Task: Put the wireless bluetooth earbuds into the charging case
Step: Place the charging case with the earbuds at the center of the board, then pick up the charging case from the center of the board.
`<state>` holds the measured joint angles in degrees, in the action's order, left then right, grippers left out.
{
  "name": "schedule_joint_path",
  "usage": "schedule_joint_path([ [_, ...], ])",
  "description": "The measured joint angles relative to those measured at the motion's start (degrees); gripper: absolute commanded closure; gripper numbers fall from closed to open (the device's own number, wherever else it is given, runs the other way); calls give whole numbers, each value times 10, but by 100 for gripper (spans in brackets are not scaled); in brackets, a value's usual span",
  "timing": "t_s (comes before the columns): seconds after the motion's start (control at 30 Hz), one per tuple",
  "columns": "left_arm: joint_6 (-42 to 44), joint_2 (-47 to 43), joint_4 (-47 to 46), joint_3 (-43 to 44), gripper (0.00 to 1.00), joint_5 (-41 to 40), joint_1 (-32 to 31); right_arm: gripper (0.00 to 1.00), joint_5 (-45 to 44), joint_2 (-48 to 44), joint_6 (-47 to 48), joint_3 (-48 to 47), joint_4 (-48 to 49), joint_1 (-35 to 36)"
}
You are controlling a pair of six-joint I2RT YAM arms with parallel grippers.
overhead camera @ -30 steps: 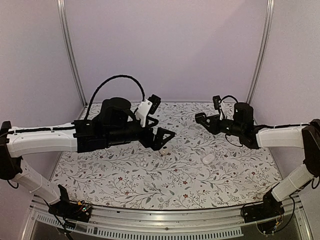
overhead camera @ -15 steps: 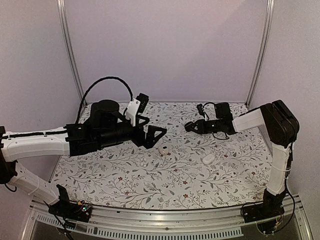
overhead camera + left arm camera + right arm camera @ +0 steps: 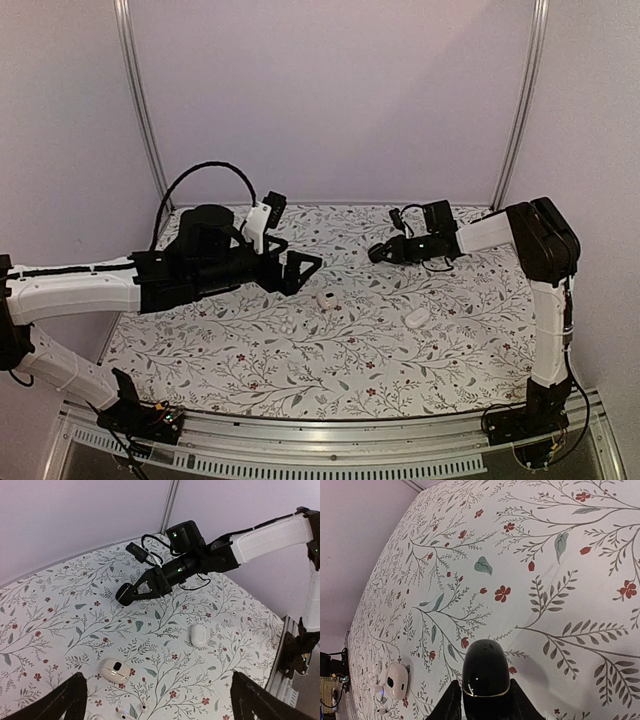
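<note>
My right gripper (image 3: 378,253) is shut on a glossy black charging case (image 3: 486,679), holding it low over the far middle of the table; the case (image 3: 125,594) also shows in the left wrist view. My left gripper (image 3: 300,268) hangs open and holds nothing, its fingers (image 3: 67,700) spread wide above the table. Below it lie a white charging case (image 3: 115,670) with dark sockets on top and two tiny white earbuds (image 3: 142,707) just in front of it. From the top view the white case (image 3: 326,300) and earbuds (image 3: 288,325) lie between the arms. No black earbuds show.
A closed white pebble-shaped case (image 3: 417,318) lies right of centre, also seen as the white case (image 3: 198,635) in the left wrist view. The floral tablecloth (image 3: 230,370) covers the table. Metal posts (image 3: 140,110) and purple walls bound the back.
The right arm has folded and swung its gripper with the black case leftward and down near the table. The left gripper has drawn back to the left.
</note>
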<state>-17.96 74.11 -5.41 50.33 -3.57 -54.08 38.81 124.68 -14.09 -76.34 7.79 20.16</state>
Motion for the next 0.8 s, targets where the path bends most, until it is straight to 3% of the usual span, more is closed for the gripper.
schedule_joint_path([
  [0.07, -4, 0, 0, 0, 0, 3, 11, 52, -1, 3, 3, -4, -11, -4],
  [0.2, -8, 9, 0, 0, 0, 14, 28, 45, -6, 3, 12, -4, -26, -12],
  [0.43, 13, 65, -17, 0, 0, 56, 36, 39, -22, -7, 26, 1, -48, -30],
  [0.57, 53, 129, -32, 15, 1, 103, 31, 37, -31, -66, 30, 48, -51, -45],
  [0.7, 92, 218, -33, 73, 1, 130, 16, 36, -34, -163, 28, 98, -41, -59],
  [0.8, 113, 296, -28, 150, 7, 135, -3, 36, -36, -219, 25, 136, -26, -62],
])
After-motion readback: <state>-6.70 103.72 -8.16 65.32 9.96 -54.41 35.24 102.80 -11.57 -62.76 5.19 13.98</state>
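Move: The right fingers still hold the black charging case low over the board, its middle roughly 2 cm left of the finger point and 1 cm lower. From there the cream box is 17 cm back and 18 cm left, the white oval 22 cm back and 6 cm right, both about 4 cm lower. From the left hand, the case lies some 18 cm ahead, 20 cm right and 21 cm down; the white oval is 29 cm right, 1 cm back and 23 cm down. The right fingers open and let go of the black case, backing off to the right with a slight dip before climbing clear, about 9 cm up and 7 cm right in all, drifting back a little. Meanwhile the open left hand edges forward, then sinks and swings right, some 10 cm each way, closer to both case and white oval, turning about 17 degrees clockwise. ##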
